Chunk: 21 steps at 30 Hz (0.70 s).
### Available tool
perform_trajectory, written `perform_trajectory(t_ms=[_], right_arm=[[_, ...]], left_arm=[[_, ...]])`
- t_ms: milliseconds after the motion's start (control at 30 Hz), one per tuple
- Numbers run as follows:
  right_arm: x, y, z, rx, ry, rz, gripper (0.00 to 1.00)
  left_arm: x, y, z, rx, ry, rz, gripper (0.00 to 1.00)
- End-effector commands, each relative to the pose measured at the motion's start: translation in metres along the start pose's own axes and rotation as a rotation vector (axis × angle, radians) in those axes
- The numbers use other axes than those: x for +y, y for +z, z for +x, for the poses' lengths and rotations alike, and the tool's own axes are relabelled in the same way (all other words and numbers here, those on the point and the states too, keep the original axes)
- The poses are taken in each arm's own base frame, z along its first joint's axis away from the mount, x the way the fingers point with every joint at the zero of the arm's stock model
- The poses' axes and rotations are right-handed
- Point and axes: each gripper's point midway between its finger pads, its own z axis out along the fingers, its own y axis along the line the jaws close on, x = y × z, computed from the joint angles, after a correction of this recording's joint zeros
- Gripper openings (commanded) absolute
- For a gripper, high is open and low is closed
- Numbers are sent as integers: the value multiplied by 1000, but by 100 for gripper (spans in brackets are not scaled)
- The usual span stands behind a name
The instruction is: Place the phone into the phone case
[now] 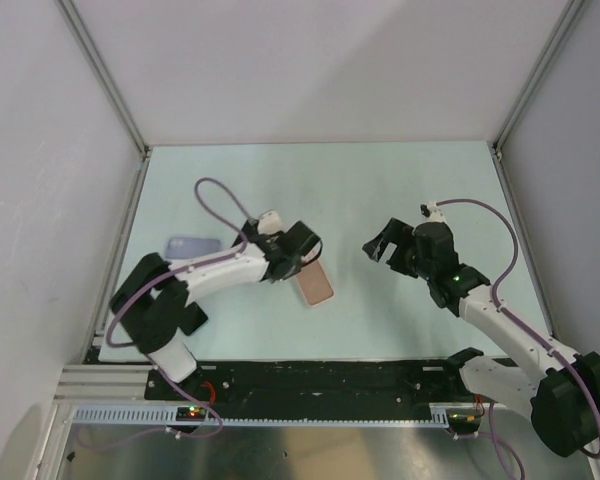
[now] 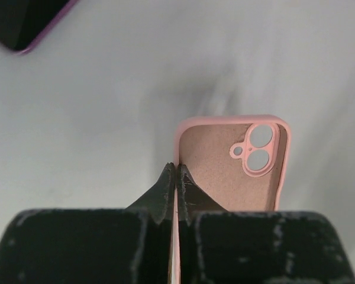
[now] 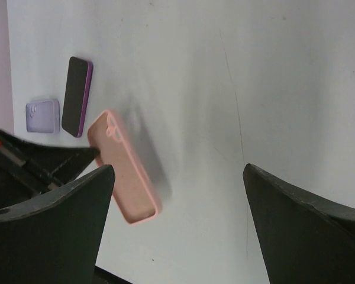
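Note:
The pink phone case (image 1: 316,288) lies left of the table's centre, its open side with the camera cut-out (image 2: 257,151) facing the left wrist camera. My left gripper (image 2: 176,168) is shut on the case's left side wall, one finger inside and one outside. In the right wrist view the case (image 3: 123,177) looks tilted up and casts a shadow on the table. The phone (image 3: 77,96), dark with a purple edge, lies flat beyond the case; its corner (image 2: 23,23) shows at the upper left. My right gripper (image 1: 377,245) hangs open to the right, apart from the case, holding nothing.
A second, lavender case (image 1: 192,246) lies flat at the left, next to the phone. The left arm (image 1: 220,268) stretches across the near left of the table. Metal frame posts stand at the two far corners, and a black rail runs along the near edge.

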Motion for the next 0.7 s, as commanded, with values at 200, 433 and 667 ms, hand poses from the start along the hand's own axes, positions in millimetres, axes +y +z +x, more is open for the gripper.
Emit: perform_trajectory(t_ms=[200, 433, 667], right_arm=[[-1, -5, -18, -66, -18, 17, 96], [-5, -7, -18, -66, -20, 35, 96], [0, -10, -19, -69, -32, 9, 96]], left_arm=[[-75, 38, -23, -16, 191, 32, 0], [-82, 38, -33, -25, 336, 58, 50], [-54, 10, -98, -119, 420, 88, 91]])
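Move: The pink case already hangs by its left wall from the left fingers, its middle about 4 cm back, 3 cm right and 2 cm below them. The bare table where its middle will lie is some 2 cm ahead, 8 cm right and 5 cm below the left hand. On the table, the phone lies about 7 cm ahead and 12 cm left; the lavender case about 5 cm ahead and 26 cm left. From the right hand that spot is level, 14 cm left and 13 cm below. The pink case, pinched by its side wall, is carried forward and right by the left hand, roughly 6 cm each way, rising a touch, then lowered some 2.5 cm to the table while the wrist turns clockwise. There the fingers open wide and let go of the wall; the hand then lifts about 2 cm and swings slightly back left, about 20 degrees clockwise of its start. ##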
